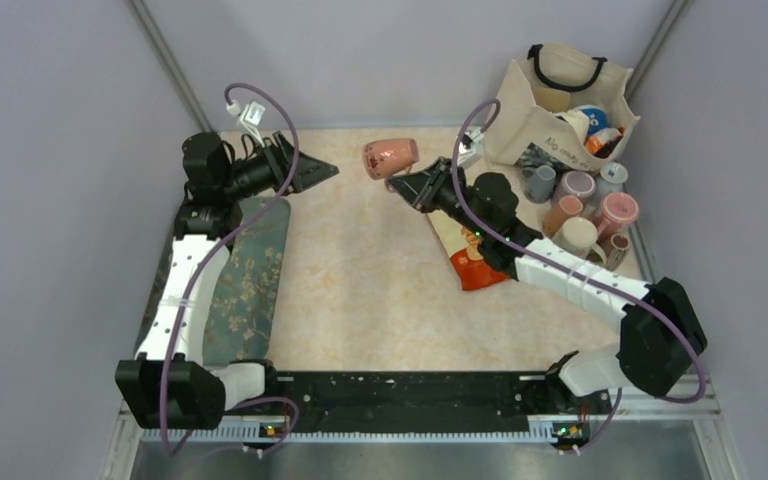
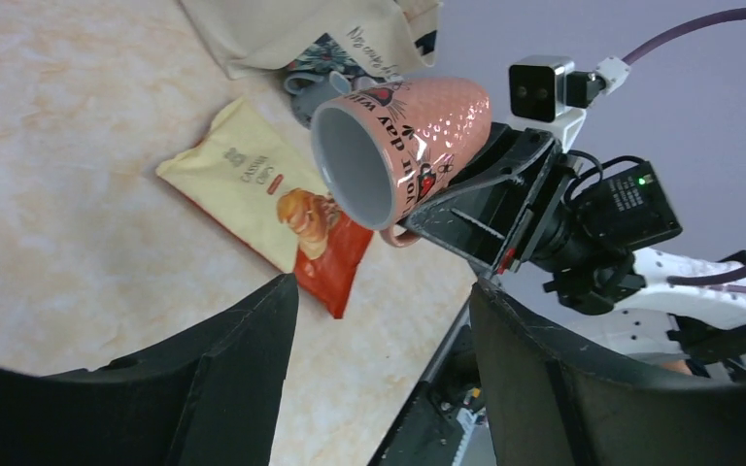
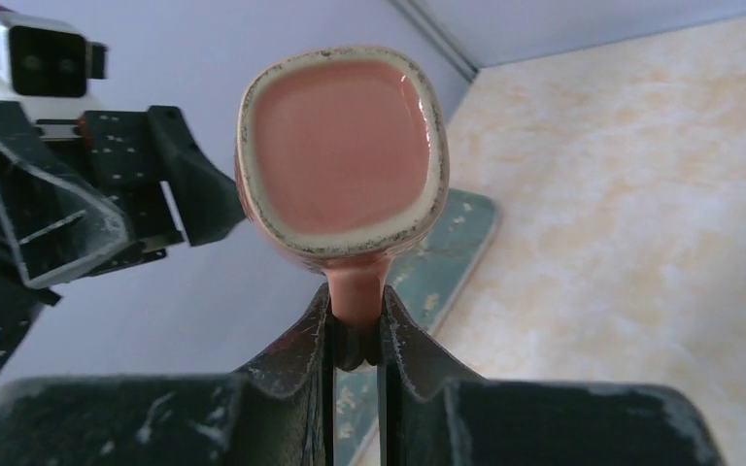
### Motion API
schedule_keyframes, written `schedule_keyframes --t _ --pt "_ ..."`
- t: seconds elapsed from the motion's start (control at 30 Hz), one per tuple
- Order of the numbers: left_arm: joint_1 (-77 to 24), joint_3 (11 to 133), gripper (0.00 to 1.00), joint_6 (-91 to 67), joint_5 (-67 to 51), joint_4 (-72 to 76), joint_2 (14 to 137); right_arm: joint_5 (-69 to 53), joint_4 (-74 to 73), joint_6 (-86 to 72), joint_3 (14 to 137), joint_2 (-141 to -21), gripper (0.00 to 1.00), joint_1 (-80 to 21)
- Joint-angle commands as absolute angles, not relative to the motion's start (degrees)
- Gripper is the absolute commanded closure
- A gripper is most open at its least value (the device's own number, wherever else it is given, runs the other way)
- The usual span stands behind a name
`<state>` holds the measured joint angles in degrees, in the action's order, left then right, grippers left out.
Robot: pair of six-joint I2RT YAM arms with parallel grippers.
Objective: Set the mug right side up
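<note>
A pink mug with a dimpled wall is held in the air on its side, above the far middle of the table. My right gripper is shut on its handle. In the right wrist view the mug's flat base faces the camera and the handle sits between my fingers. In the left wrist view the mug's grey-lined open mouth faces my left gripper. My left gripper is open and empty, raised at the far left, apart from the mug.
A yellow and red snack bag lies under the right arm. A cloth tote bag and several mugs stand at the far right. A dark green floral tray lies along the left side.
</note>
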<state>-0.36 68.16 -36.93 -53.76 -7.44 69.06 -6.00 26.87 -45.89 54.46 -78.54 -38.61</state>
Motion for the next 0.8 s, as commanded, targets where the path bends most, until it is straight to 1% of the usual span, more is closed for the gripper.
schedule_keyframes --t 0.0,0.1,0.3,0.47,0.6,0.77 --pt "-1.8 69.6 0.31 -45.7 -56.5 -0.6 67.3 -6.5 40.0 -47.9 60.5 -79.9 1.00 -42.3" --pt "-2.5 69.4 0.32 -47.5 -57.0 1.6 67.5 -6.7 41.1 -48.0 62.2 -81.9 1.00 -44.2" --pt "-3.3 69.6 0.39 -50.7 -56.5 5.8 68.3 -9.1 42.0 -50.0 65.1 -85.6 1.00 -45.4" --pt "-3.5 70.1 0.43 -50.3 -54.9 7.3 68.5 -10.5 42.8 -51.0 66.3 -86.9 1.00 -46.5" --pt "-3.8 69.9 0.50 -51.6 -55.4 7.3 70.3 -11.3 44.1 -51.6 66.6 -87.4 1.00 -47.1" --pt "-4.7 69.5 0.64 -53.1 -55.6 9.8 70.5 -13.6 44.9 -56.1 67.4 -89.1 1.00 -47.3"
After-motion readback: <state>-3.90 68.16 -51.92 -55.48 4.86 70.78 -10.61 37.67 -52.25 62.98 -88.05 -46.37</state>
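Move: The mug is in the right gripper, held by its handle; its body lies about 5 cm ahead of the right hand, 1 cm left and 2 cm higher, with the open end facing the left gripper. From the left hand the mug is some 12 cm right and 4 cm ahead, about level. The left gripper is 13 cm left of the right hand and 1 cm ahead. Well below, the chips bag lies 14 cm right and 4 cm ahead of the right hand, about 29 cm down. Keep the right fingers shut on the handle and carry the mug about 8 cm left, rising some 4 cm and easing back, turning the hand counter-clockwise by roughly 15 degrees. Meanwhile lift the left gripper about 3 cm and edge it right to meet the rim, tilting slightly, its jaws narrowing to a bit over half their starting gap around the wall, not yet shut. ##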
